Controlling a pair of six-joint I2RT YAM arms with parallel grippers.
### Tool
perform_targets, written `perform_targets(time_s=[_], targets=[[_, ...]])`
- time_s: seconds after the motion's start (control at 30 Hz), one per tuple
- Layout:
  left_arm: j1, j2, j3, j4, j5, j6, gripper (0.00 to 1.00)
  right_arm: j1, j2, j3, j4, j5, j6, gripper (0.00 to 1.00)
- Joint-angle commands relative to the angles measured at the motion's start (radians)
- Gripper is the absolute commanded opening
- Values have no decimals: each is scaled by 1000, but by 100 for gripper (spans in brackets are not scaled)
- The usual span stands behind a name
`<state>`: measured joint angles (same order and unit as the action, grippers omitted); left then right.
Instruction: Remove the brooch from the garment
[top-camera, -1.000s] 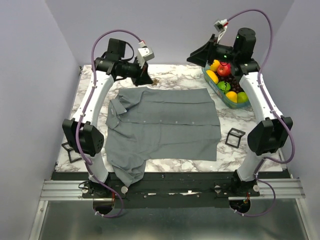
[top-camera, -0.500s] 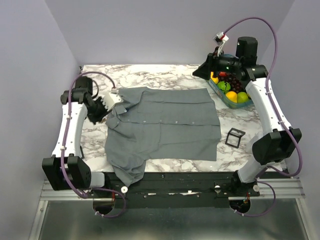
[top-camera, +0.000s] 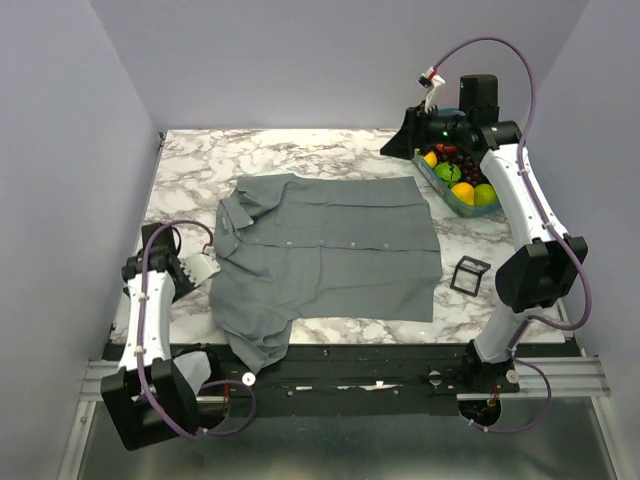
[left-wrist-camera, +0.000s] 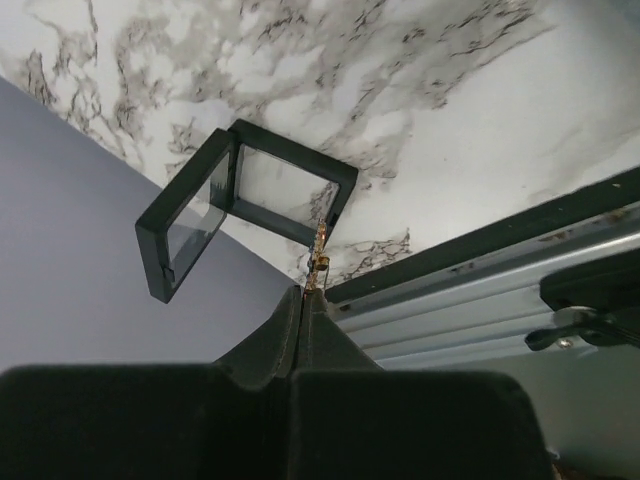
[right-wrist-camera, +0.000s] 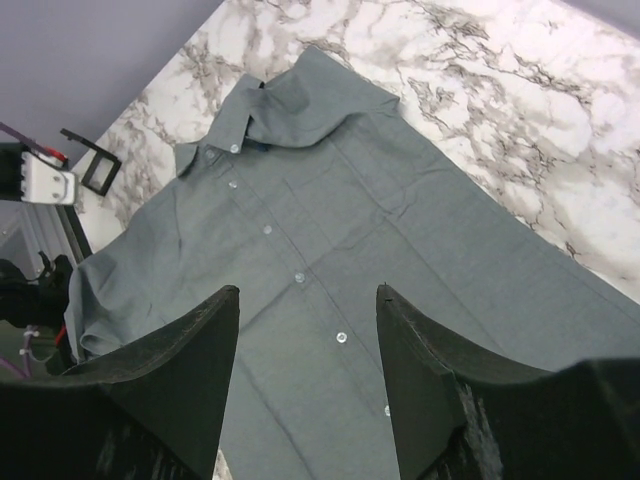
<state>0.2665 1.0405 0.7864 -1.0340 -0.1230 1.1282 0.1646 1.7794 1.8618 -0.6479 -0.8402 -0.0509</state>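
The grey shirt (top-camera: 330, 255) lies flat in the middle of the marble table, collar to the left; it also shows in the right wrist view (right-wrist-camera: 330, 220). No blue pin shows on it. My left gripper (left-wrist-camera: 312, 292) is shut at the near left edge, off the shirt. A thin gold metal bit of the brooch (left-wrist-camera: 320, 252) sticks out of its tips; the blue face is hidden. In the top view the left gripper (top-camera: 180, 276) sits low beside the shirt's left edge. My right gripper (right-wrist-camera: 305, 300) (top-camera: 402, 135) is open and empty, high over the shirt.
A black wire-frame cube (left-wrist-camera: 240, 195) stands just beyond the left fingertips, near the table's front rail (left-wrist-camera: 480, 290). Another black cube (top-camera: 470, 273) stands right of the shirt. A tub of fruit (top-camera: 462, 182) sits at the back right.
My left arm has swung from the shirt's collar back and down to the near left edge by the cube. My right arm has shifted only slightly.
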Motion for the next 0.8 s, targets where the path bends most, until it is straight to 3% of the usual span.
perform_targets(time_s=[0.0,0.13,0.33,0.77], targets=[[5,-103,-149,196,-153,-42,0,6,23,51,45,-54,48,65],[4,-230,-263,302,-202,-3,0,9,34,31,77,-69,124,65],[5,-326,-380,397,-234,44,0,32,12,17,70,-48,106,65],[5,-269,-426,555,-270,39,0,53,-21,-52,57,-51,91,65]])
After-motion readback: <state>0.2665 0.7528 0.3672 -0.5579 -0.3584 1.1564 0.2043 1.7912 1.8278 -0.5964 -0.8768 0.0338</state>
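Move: The left hand still holds the brooch, pointing down. The open display box that it is being taken to lies about 5 cm ahead and 4 cm to the left, some 8 cm below. The garment's near sleeve is roughly 22 cm to this hand's right, level with it and about 9 cm below. From the right hand, that display box lies some 58 cm left, 21 cm back and 30 cm down. Fingers kept shut on the brooch, the left hand closes in on the open display box, going about 4 cm left and 3.5 cm down. It first backs off some 2 cm, then eases forward again as the descent levels out. The wrist tilts some 20 degrees, so the fingertips swing forward and left. The right hand, open, drifts about 2 cm left. ##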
